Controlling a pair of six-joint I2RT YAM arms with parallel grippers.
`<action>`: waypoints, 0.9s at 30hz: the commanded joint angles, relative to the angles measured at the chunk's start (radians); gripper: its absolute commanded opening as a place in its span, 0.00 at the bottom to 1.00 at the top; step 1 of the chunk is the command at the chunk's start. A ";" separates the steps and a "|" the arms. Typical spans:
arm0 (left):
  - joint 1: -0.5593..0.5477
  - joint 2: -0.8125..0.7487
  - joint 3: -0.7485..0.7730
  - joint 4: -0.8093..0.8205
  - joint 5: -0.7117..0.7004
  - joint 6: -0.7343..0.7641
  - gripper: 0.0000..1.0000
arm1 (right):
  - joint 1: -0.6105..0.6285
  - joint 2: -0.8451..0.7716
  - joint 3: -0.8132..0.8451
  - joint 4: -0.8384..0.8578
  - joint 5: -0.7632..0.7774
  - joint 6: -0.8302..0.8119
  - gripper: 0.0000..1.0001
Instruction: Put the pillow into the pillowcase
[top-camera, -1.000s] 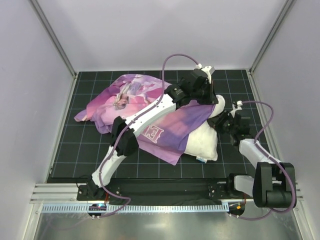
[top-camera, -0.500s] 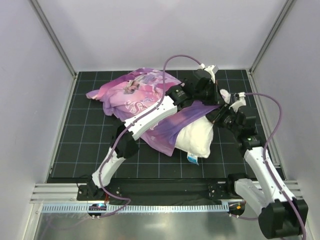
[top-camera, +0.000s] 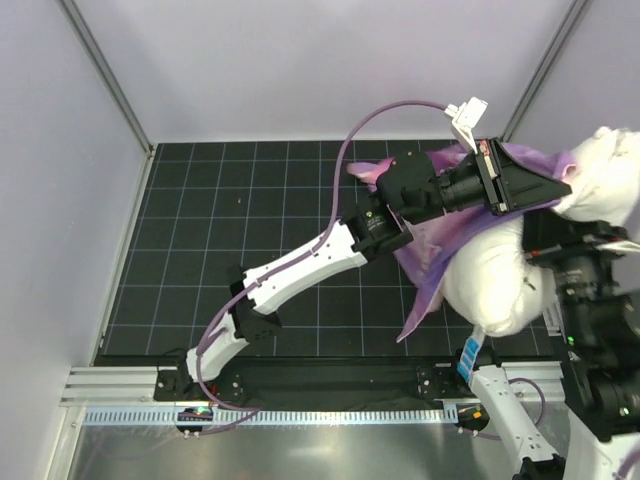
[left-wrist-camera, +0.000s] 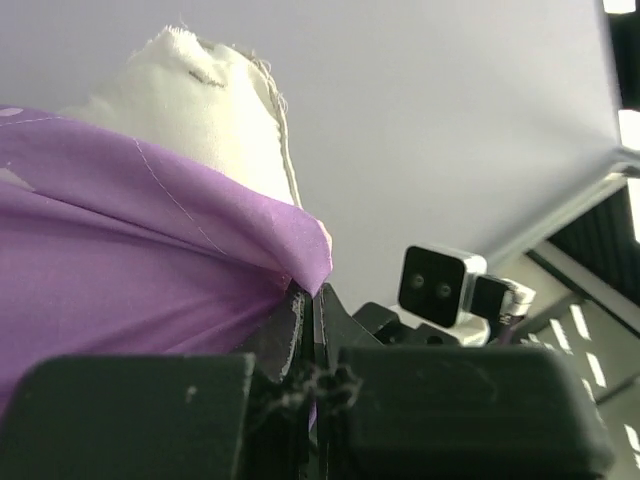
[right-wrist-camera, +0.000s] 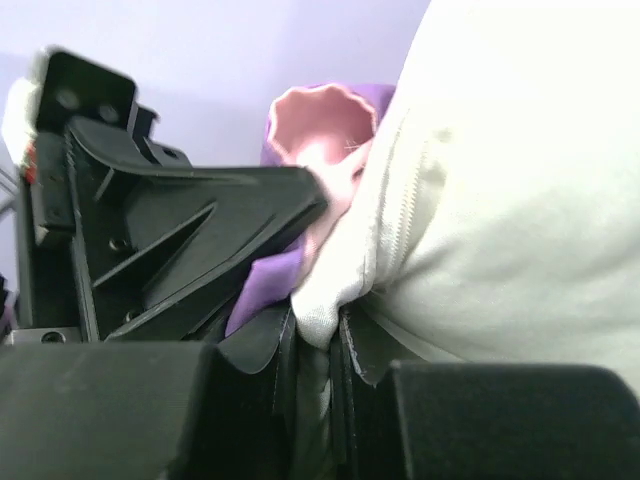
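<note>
Both things hang in the air at the right, lifted off the mat. In the top view my left gripper (top-camera: 562, 184) is shut on the purple pillowcase (top-camera: 432, 248), which drapes down over the white pillow (top-camera: 495, 292). In the left wrist view the jaws (left-wrist-camera: 312, 300) pinch a purple fold of the pillowcase (left-wrist-camera: 150, 250), and a pillow corner (left-wrist-camera: 200, 90) sticks out above it. My right gripper (right-wrist-camera: 318, 335) is shut on a fold of the pillow (right-wrist-camera: 510, 190), right beside the pillowcase's pink rim (right-wrist-camera: 322, 128). From above, the right gripper (top-camera: 556, 232) sits under the pillow's upper lobe.
The black gridded mat (top-camera: 250, 220) lies below, bounded by pale walls and metal corner posts (top-camera: 105, 75). A slotted aluminium rail (top-camera: 300, 415) runs along the near edge by the arm bases. The left arm (top-camera: 300, 270) stretches diagonally across the mat.
Both arms have risen up and to the right, carrying pillow and pillowcase off the mat. The pillowcase that lay spread at the back left now hangs from the left gripper.
</note>
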 joint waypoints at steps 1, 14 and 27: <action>-0.103 -0.066 0.031 0.230 0.125 -0.133 0.00 | 0.013 0.038 0.156 0.197 -0.009 -0.079 0.04; 0.352 -0.664 -1.163 0.836 0.168 -0.521 0.00 | 0.081 0.427 0.217 0.214 -0.651 -0.004 0.04; 0.905 -1.297 -1.947 0.297 0.355 -0.121 0.01 | 0.769 0.575 -0.204 0.528 -0.149 -0.049 0.04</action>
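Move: The pillow and case, already gripped high on the right, are bound for the bare middle of the table: from the left hand some 30 cm left, 14 cm ahead and 52 cm below; from the right hand about 28 cm left, 12 cm ahead and 47 cm down. The loose pillowcase body trails around 12 cm left of the left hand, 4 cm ahead, 15 cm lower. A pillow bulge hangs level with the right hand, 3 cm left, 12 cm below. Pillow and pillowcase are slung over in one fast swing, the right hand still pinching the pillow's edge and the left still the purple hem: both hands lift roughly 10 cm while easing back, then whip left, down and forward towards the table's middle, the right drawing back slightly at the end. The left nets about 36 cm left and 26 down; the right, less, swings its fingers some 55 degrees counter-clockwise. ##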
